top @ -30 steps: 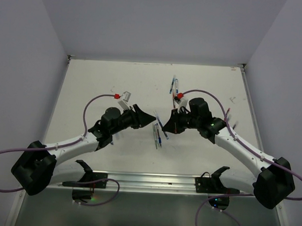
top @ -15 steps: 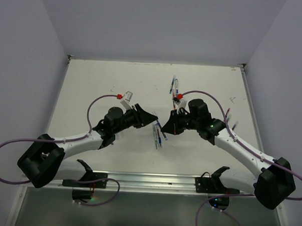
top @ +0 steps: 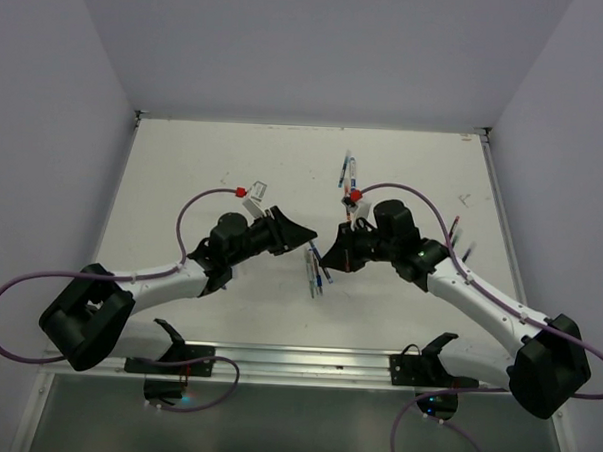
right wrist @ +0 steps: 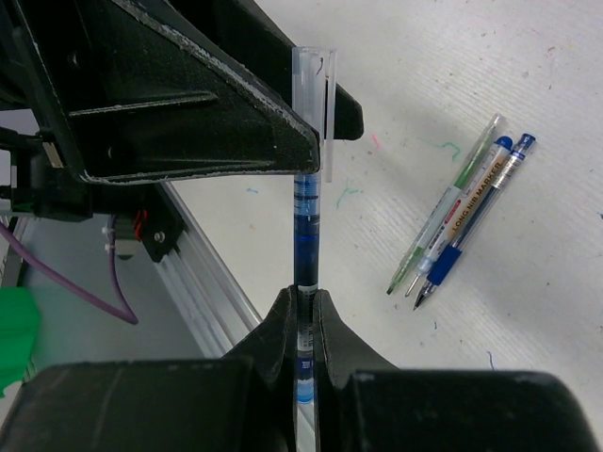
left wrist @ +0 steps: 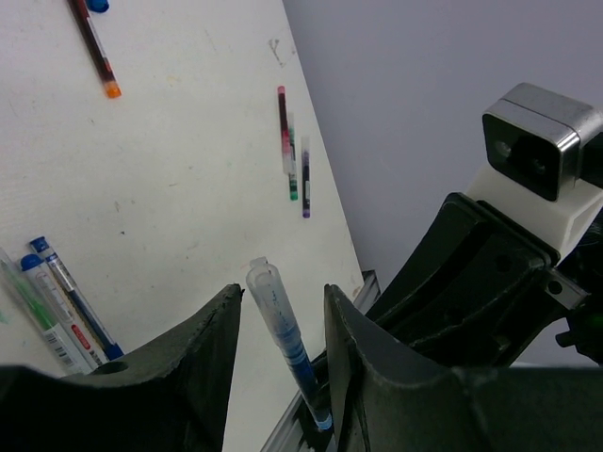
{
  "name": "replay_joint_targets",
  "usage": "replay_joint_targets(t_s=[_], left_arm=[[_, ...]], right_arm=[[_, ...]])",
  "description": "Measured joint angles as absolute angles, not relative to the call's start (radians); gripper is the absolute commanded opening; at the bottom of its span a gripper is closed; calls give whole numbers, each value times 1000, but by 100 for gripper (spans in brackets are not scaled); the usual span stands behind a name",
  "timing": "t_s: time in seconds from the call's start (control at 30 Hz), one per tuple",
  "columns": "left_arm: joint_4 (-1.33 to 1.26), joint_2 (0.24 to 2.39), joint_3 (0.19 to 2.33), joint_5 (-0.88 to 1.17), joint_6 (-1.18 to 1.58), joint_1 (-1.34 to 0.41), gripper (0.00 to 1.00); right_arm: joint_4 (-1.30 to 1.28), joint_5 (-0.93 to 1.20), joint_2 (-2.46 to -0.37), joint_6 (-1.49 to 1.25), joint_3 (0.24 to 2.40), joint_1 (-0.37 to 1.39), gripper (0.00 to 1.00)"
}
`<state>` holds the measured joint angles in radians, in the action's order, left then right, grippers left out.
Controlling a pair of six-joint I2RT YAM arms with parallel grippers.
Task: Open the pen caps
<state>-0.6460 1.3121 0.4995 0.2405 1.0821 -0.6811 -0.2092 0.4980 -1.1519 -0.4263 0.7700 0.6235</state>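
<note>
My right gripper (right wrist: 303,306) is shut on a blue pen (right wrist: 304,226) and holds it out toward the left arm. The pen's clear cap (right wrist: 311,85), with its clip, lies between the left gripper's dark fingers (right wrist: 188,104). In the left wrist view the cap (left wrist: 267,287) stands in my left gripper (left wrist: 280,301), which is open, with a gap on each side of the cap. From above, the left gripper (top: 306,233) and the right gripper (top: 330,257) meet over the table's middle.
Three pens (right wrist: 452,212) lie together on the white table below the grippers, the same bunch of pens (top: 316,272) in the top view. More pens (top: 348,170) lie farther back and others (left wrist: 292,141) near the right edge. A metal rail (right wrist: 203,273) runs along the near edge.
My left arm has swung right until its jaws reach around the pen's cap, and they have narrowed. The right gripper has shifted slightly left, still holding the pen.
</note>
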Motion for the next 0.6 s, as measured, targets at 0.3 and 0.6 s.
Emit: replay_joint_targets(t_s=[0.3,0.6], left_arm=[[-649,1315,518,242,1086,-681,22],[-671,1324,518,256,1108,-678,0]], right_arm=[[-208,498,-1153,-426,764,635,0],[-184,492,-1179,-443,764,641,48]])
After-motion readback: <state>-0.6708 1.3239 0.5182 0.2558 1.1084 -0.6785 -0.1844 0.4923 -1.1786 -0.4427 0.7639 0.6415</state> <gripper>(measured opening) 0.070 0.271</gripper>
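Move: The held blue pen's cap already sits between the left hand's half-open fingers, within about 1 cm of the hand point, slightly behind. From the right hand, which grips the pen's body, the cap is some 5 cm ahead, 3 cm left and a little higher. Some 15 cm below the left hand lie uncapped pens: the green pen 1 cm back and 1 cm left, the uncapped blue pen 1 cm back and 2 cm right. Left fingers shut on the blue pen's clear cap and pinch it, the hand rising only about 1 cm. The right fingers keep their grip on the body while that hand eases under 1 cm down and slightly left, then at the very end they open and let go of the body. ##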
